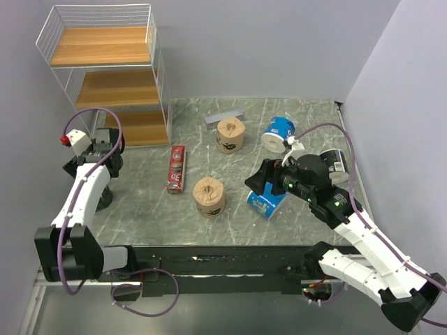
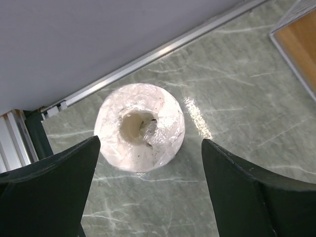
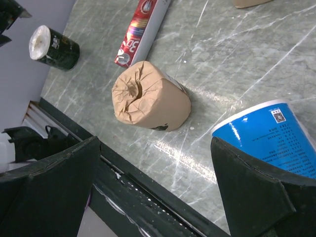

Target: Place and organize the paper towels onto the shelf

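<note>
The shelf [image 1: 105,77], a white wire rack with three wooden boards, stands at the far left with no rolls on it. A black paper towel roll [image 2: 139,127] with a white top stands upright by the left wall, also visible as the black roll [image 3: 52,47]. My left gripper [image 2: 150,142] hangs open above it, the roll just beyond its fingertips. My right gripper [image 3: 155,140] is open and empty near the front edge, with a blue-and-white roll [image 3: 271,136] lying on the table below it. A tan roll [image 3: 150,96] lies just ahead. Further back are another tan roll [image 1: 230,135] and another blue roll [image 1: 279,132].
A flat red box [image 1: 177,168] lies left of the near tan roll [image 1: 209,197]. A grey bar [image 1: 224,116] rests near the back wall. The black front rail [image 3: 163,197] runs right below my right gripper. The left wall is close behind the black roll.
</note>
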Available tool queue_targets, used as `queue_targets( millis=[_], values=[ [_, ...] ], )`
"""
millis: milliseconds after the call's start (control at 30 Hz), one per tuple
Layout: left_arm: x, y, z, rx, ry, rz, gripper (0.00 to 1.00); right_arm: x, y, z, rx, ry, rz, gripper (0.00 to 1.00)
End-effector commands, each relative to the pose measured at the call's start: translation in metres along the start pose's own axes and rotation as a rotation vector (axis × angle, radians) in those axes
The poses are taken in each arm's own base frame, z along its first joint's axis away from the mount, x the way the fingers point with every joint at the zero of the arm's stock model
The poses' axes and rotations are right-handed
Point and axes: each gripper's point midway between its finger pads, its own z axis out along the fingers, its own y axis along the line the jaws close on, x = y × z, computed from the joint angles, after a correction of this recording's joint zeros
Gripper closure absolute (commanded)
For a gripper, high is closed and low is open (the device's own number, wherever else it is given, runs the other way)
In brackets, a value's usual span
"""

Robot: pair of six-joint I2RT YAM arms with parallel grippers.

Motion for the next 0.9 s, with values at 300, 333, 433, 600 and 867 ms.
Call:
queue_targets(
  millis=[300,333,433,600,867],
  values=[
    [0.039,-0.011,0.039,-0.029,0.179,-0.035,0.09,-0.038,0.032,-0.01,-0.116,-0.106,-0.051,0.01],
    [0.037,-0.017,0.039,0.001,0.182,-0.041,0.09,-0.036,0.034,-0.008,-0.128,-0.097,-0.049,0.0],
    [0.039,-0.025,0.042,0.026,0.193,-0.007,0.09,-0.035,0.039,-0.007,-0.15,-0.077,-0.05,0.01],
    [0.039,-0.025,0.046,-0.004,0.199,0.016,0.1,-0.038,0.046,-0.012,-0.183,-0.077,-0.066,0.0],
    [0.049,-0.009,0.053,-0.088,0.203,0.075,0.16,-0.038,0.05,-0.021,-0.211,-0.099,-0.079,0.0]
  ],
)
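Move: Low under the open left hand stands the dark-wrapped paper towel roll with the white end, about 15 cm below, some 4 cm back and 5 cm to its right. The shelf's bottom board lies about 14 cm ahead and 15 cm right of that hand; the red box lies roughly 27 cm right and 3 cm ahead. From the right hand, the same roll is about 47 cm left, 2 cm ahead and 21 cm below. Sinking about 8 cm towards the dark-wrapped roll by the left wall, quickly at first and then more slowly, the left hand dips its fingers 10 to 15 degrees further down and keeps them open, with no grip on the roll yet. The empty right hand drifts up some 3 cm and 2 cm left, also staying open. ##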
